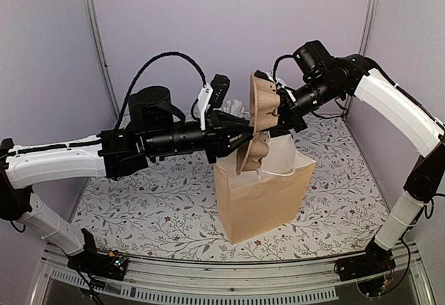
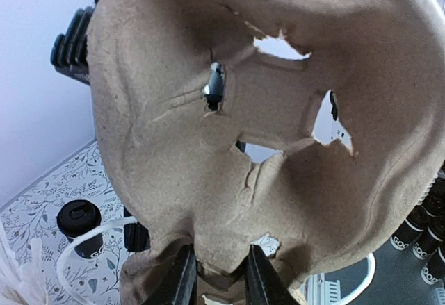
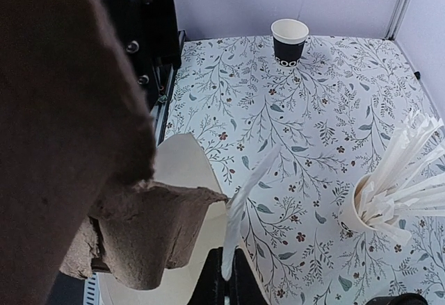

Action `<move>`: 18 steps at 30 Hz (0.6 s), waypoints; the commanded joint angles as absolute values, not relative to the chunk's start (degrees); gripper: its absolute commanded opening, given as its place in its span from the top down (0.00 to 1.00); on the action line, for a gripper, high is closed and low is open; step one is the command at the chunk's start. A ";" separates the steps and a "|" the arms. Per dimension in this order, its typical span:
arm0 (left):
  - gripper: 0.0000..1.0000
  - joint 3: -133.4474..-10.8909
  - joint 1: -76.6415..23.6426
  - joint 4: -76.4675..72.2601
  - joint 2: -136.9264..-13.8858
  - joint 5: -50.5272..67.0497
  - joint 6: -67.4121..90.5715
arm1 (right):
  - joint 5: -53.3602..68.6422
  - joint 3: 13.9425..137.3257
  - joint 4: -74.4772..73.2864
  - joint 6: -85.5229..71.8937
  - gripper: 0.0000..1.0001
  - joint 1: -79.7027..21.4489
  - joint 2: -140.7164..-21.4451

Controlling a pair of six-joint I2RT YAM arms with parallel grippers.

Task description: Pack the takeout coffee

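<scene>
My left gripper (image 1: 240,138) (image 2: 215,263) is shut on the edge of a brown moulded-pulp cup carrier (image 1: 261,121) (image 2: 243,110), holding it on edge over the mouth of a brown paper bag (image 1: 264,194). The carrier (image 3: 62,110) fills the left of the right wrist view. My right gripper (image 1: 286,121) (image 3: 229,277) is shut on a thin white strip (image 3: 254,208) at the bag's rim (image 3: 181,159); it looks like the bag's handle. An open black coffee cup (image 3: 289,41) with a white rim stands at the left side of the table. A lidded black cup (image 2: 78,225) shows below the carrier.
A white cup of paper-wrapped straws (image 3: 389,194) stands on the flowered tablecloth (image 1: 334,194) behind the bag. Several black cups (image 2: 421,232) lie at the right edge of the left wrist view. Walls close in the back and both sides.
</scene>
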State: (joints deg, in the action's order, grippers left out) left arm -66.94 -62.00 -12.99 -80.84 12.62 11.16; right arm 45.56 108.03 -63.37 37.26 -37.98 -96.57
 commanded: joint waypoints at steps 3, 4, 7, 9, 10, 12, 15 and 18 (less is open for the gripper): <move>0.76 -65.03 -63.20 -12.58 -80.62 11.44 11.66 | 45.43 106.96 -62.41 36.74 0.96 -38.23 -95.41; 0.76 -64.96 -63.23 -11.81 -80.48 11.13 11.77 | 45.06 106.70 -62.18 36.74 0.94 -38.22 -95.30; 0.75 -65.16 -63.21 -8.75 -80.88 9.87 11.93 | 44.39 106.19 -61.70 36.40 0.85 -37.83 -94.86; 0.76 -65.57 -63.31 -6.62 -81.47 9.42 12.03 | 44.44 106.24 -61.62 36.03 0.79 -37.08 -94.63; 0.76 -65.83 -63.35 -5.62 -81.73 9.10 12.26 | 44.47 106.26 -61.61 35.89 0.77 -36.58 -94.50; 0.76 -66.88 -63.49 -2.28 -82.53 8.31 12.70 | 44.68 106.33 -61.61 35.65 0.71 -35.29 -93.95; 0.76 -69.34 -64.03 4.06 -84.03 7.38 12.89 | 45.38 106.35 -62.27 35.66 0.61 -33.17 -92.50; 0.76 -72.07 -64.82 9.38 -85.82 6.48 12.74 | 46.73 105.75 -62.98 36.09 0.55 -30.97 -90.83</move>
State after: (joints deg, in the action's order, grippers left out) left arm -67.90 -62.94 -0.08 -83.55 8.40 12.32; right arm 45.01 106.45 -62.52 36.05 -33.52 -94.61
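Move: The bag's open mouth lies beneath the left hand, level with it front to back, about 4 cm to its right and 9 cm lower; from the right hand, pinching the far handle, the mouth is some 5 cm back, 2 cm left and 5 cm down. From the left hand, the straw cup stands roughly 19 cm ahead, 5 cm left, 32 cm down; the lidded cup about 20 cm ahead, 12 cm right, 32 cm down. The cup carrier, still pinched upright in the left fingers, is lowered about 7 cm into the bag's mouth, faster towards the end, while that hand tips some 15 degrees, fingertips downward. The bag's far handle is let go as the right fingers open to nearly half; after a tiny dip, that hand draws off about 3 cm to the right and forward. ##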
